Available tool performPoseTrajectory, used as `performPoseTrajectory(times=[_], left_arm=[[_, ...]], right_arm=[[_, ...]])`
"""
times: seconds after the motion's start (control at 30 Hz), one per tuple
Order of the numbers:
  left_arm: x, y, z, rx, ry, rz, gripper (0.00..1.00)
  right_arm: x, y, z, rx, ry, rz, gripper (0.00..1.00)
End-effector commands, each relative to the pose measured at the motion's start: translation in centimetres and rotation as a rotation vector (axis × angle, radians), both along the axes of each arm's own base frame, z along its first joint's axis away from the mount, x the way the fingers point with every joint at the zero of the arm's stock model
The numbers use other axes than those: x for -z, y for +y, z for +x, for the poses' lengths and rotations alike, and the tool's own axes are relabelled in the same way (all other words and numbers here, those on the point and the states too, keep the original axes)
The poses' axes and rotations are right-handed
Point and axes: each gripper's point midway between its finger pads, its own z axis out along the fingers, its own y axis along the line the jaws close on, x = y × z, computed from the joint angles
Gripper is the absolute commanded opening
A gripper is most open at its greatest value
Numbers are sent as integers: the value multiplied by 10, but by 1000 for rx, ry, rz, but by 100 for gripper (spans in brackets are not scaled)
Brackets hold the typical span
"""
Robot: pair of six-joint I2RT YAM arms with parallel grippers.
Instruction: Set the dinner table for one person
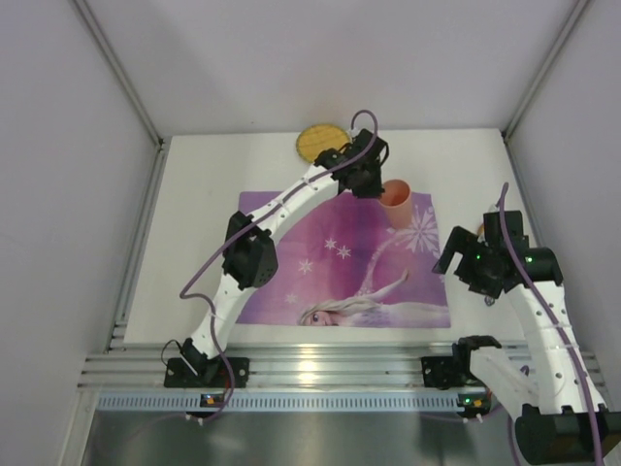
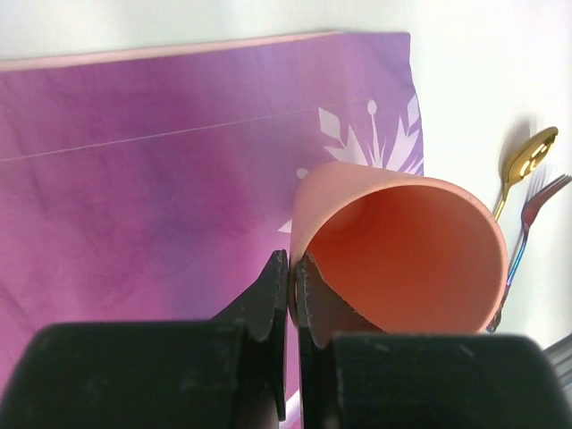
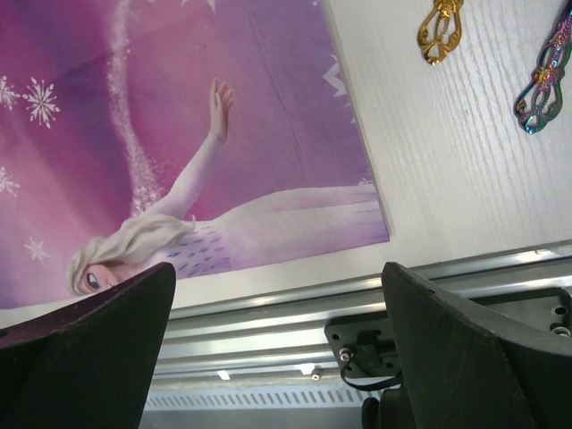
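Note:
My left gripper (image 2: 292, 284) is shut on the rim of a salmon-pink cup (image 2: 402, 255), one finger inside the wall and one outside. From above, that gripper (image 1: 373, 181) holds the cup (image 1: 396, 202) over the far right part of the purple printed placemat (image 1: 340, 262), which lies on the white dinner table (image 1: 204, 223). A yellow plate (image 1: 320, 143) sits on the table behind the placemat. My right gripper (image 3: 277, 268) is open and empty, and it hangs by the placemat's right edge (image 1: 456, 260). A gold spoon (image 2: 527, 161) and an iridescent fork (image 2: 536, 206) lie right of the placemat (image 2: 179, 161).
The gold spoon handle (image 3: 440, 31) and the iridescent fork handle (image 3: 545, 89) rest on bare white table (image 3: 465, 179) beside the placemat (image 3: 179, 134). An aluminium rail (image 1: 320, 369) with both arm bases runs along the near edge. Grey walls enclose the table on three sides.

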Motion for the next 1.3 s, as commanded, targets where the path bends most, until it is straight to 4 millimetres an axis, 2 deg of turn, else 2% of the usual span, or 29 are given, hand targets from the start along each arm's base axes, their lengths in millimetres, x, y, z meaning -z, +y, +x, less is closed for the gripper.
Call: performPoseTrajectory(times=[0.0, 0.2, 0.33, 0.37, 0.43, 0.5, 0.53, 0.57, 0.6, 0.67, 0.7, 0.73, 0.77, 0.8, 0.87, 0.9, 0.93, 0.97, 1.0, 1.03, 1.1, 1.13, 1.17, 1.2, 1.23, 1.27], left_arm=[[-26, -10, 16, -6, -99, -41, 0], [-5, -12, 8, 50, -102, 34, 4], [-3, -20, 0, 80, -106, 38, 23], [-7, -21, 0, 84, -116, 34, 31], [-14, -25, -1, 91, -128, 13, 38], [-24, -27, -2, 94, -140, -10, 47], [-42, -27, -1, 92, -165, -41, 55], [-42, -27, -1, 93, -166, -41, 56], [-57, -27, -2, 94, -186, -63, 61], [-74, -27, -2, 102, -206, -97, 66], [-89, -26, -4, 108, -223, -122, 68], [-95, -24, -4, 108, -225, -136, 84], [-103, -25, -5, 128, -220, -176, 92], [-121, -21, -7, 130, -239, -204, 96], [-133, -10, -2, 126, -240, -239, 98], [-154, -4, -3, 134, -264, -282, 98], [-153, 5, 1, 125, -257, -284, 98], [-157, 30, 18, 77, -263, -290, 98], [-180, 48, 25, 48, -307, -329, 98], [-160, 85, 48, -15, -267, -319, 98], [-168, 127, 65, -93, -280, -366, 98], [-153, 165, 86, -165, -274, -360, 98], [-150, 182, 95, -195, -276, -360, 98], [-139, 195, 105, -217, -263, -349, 98], [-132, 219, 119, -251, -259, -346, 98], [-123, 228, 126, -259, -248, -348, 98]], right_arm=[[-3, -9, -9, 14, 13, -38, 100], [0, -10, -13, 11, 23, -44, 100], [1, -11, -13, 11, 24, -44, 100], [2, -10, -13, 10, 24, -44, 100], [2, -10, -13, 10, 24, -44, 100], [3, -11, -14, 12, 26, -46, 100], [3, -11, -14, 14, 23, -45, 100], [3, -11, -14, 14, 23, -45, 100], [3, -11, -13, 16, 23, -45, 100], [4, -11, -14, 16, 22, -43, 100], [4, -11, -14, 16, 22, -43, 100], [4, -11, -14, 16, 19, -43, 100], [3, -11, -13, 20, 14, -43, 100], [3, -11, -13, 19, 12, -43, 100], [3, -11, -13, 20, 9, -43, 100], [2, -11, -12, 22, 9, -43, 100], [2, -11, -12, 21, 8, -43, 100], [0, -11, -11, 23, 2, -44, 100], [0, -11, -10, 24, -1, -43, 100], [-1, -12, -11, 24, -1, -45, 100], [-3, -12, -10, 25, -9, -48, 100], [-3, -12, -9, 25, -11, -47, 100], [-3, -12, -9, 24, -9, -48, 100], [-3, -12, -9, 26, -9, -49, 100], [-4, -12, -8, 24, -8, -48, 100], [-4, -12, -7, 23, -5, -49, 100]])
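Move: The left gripper already holds the pink cup by the left side of its rim. The spot for the cup, near the placemat's far right corner, is about 6 cm right, 1 cm back and 12 cm below. The yellow plate is some 19 cm ahead and 12 cm left, the gold spoon roughly 20 cm right and 7 cm back. From the idle right hand, the cup's spot is about 14 cm ahead, 8 cm left. Lower the left gripper about 2 cm, easing slightly right, to set the cup on the placemat's far right corner, and open the fingers wide to let go of its rim. Then lift clear and sweep away fast, roughly 20 cm left, 16 cm up and 10 cm forward, tipping the fingers some 20 degrees upward. ##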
